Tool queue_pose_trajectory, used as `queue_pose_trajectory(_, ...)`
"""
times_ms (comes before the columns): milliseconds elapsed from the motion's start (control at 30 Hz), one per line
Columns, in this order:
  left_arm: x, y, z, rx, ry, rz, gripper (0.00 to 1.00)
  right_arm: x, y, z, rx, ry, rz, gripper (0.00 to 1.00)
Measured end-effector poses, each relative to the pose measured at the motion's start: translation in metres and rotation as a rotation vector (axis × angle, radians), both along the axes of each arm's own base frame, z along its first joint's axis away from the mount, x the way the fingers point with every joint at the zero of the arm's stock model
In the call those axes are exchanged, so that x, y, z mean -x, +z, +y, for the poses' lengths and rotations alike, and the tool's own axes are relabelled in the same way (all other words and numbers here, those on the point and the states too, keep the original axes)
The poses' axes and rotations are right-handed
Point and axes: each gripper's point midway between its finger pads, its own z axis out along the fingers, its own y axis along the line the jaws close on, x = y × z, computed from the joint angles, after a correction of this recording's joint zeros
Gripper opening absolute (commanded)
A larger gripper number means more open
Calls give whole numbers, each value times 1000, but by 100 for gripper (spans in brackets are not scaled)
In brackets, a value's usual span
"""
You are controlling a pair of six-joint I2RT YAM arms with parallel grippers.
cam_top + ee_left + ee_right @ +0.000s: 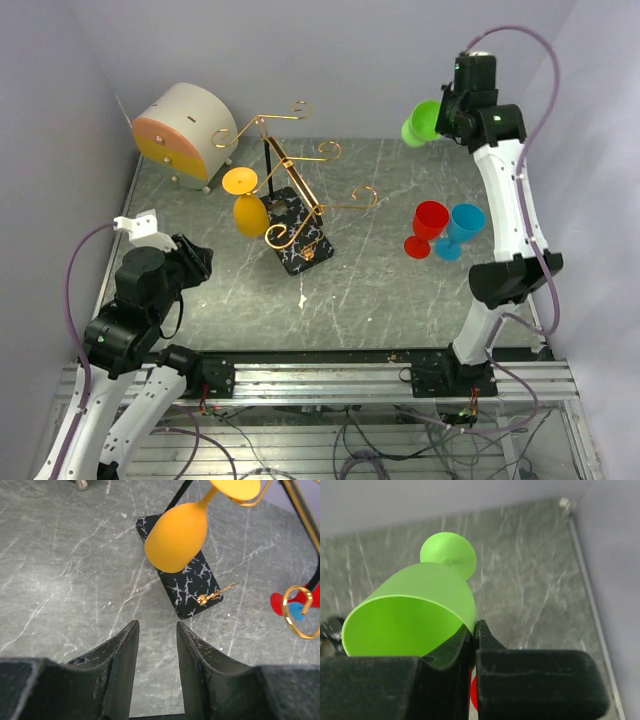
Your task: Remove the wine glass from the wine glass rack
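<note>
The wine glass rack (298,192) stands mid-table on its black marble base (192,587). An orange wine glass (250,213) hangs upside down from one of its gold arms, bowl down just above the base, and also shows as the orange wine glass (177,535) in the left wrist view. My left gripper (157,625) is open and empty, high over the table, near and to the left of that glass; it appears as the left gripper (200,258) from above. My right gripper (475,625) is shut on the rim of a green wine glass (420,615), held up at the back right (421,123), away from the rack.
A red glass (428,228) and a blue glass (462,228) stand together on the table at the right. A round beige-and-orange drawer box (185,135) sits at the back left. Purple walls close in the table on three sides.
</note>
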Motion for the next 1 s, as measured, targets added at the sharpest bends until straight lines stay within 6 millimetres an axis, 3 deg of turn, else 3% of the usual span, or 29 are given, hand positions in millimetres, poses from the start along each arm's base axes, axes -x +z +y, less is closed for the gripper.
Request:
queue_pose_trajectory(100,-3,-11,2,-22,8,21,46,-9,-60,5,-22,38,171,0)
queue_pose_trajectory(200,-3,-18,3,-37,9,34,46,-4,-94,10,-39,70,277,0)
queue_pose_trajectory(500,-5,-16,3,-46,7,18,46,-5,-131,-20,-76,17,375,0)
queue_pose_trajectory(733,-3,-12,5,-40,12,-3,46,1,-217,-24,-55,2,578,0)
queue_pose_trajectory(800,-2,-11,5,-38,12,-9,46,5,-233,-27,-50,-7,620,0)
queue_pose_trajectory(1000,-1,-9,6,-35,15,-19,46,0,-239,-40,-57,-37,626,0)
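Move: The right hand holds the green wine glass high over its set-down spot, the bare table about 39 cm straight below. The red glass stands roughly 9 cm nearer the base and 4 cm to the hand's right, its middle some 31 cm down; the blue glass is level with the red one, 8 cm farther right. From the left hand, that spot lies about 25 cm ahead, 47 cm to the right and 27 cm below. The right hand lowers the gripped green glass some 24 cm, tipping down 35 degrees, just beyond the red glass. ##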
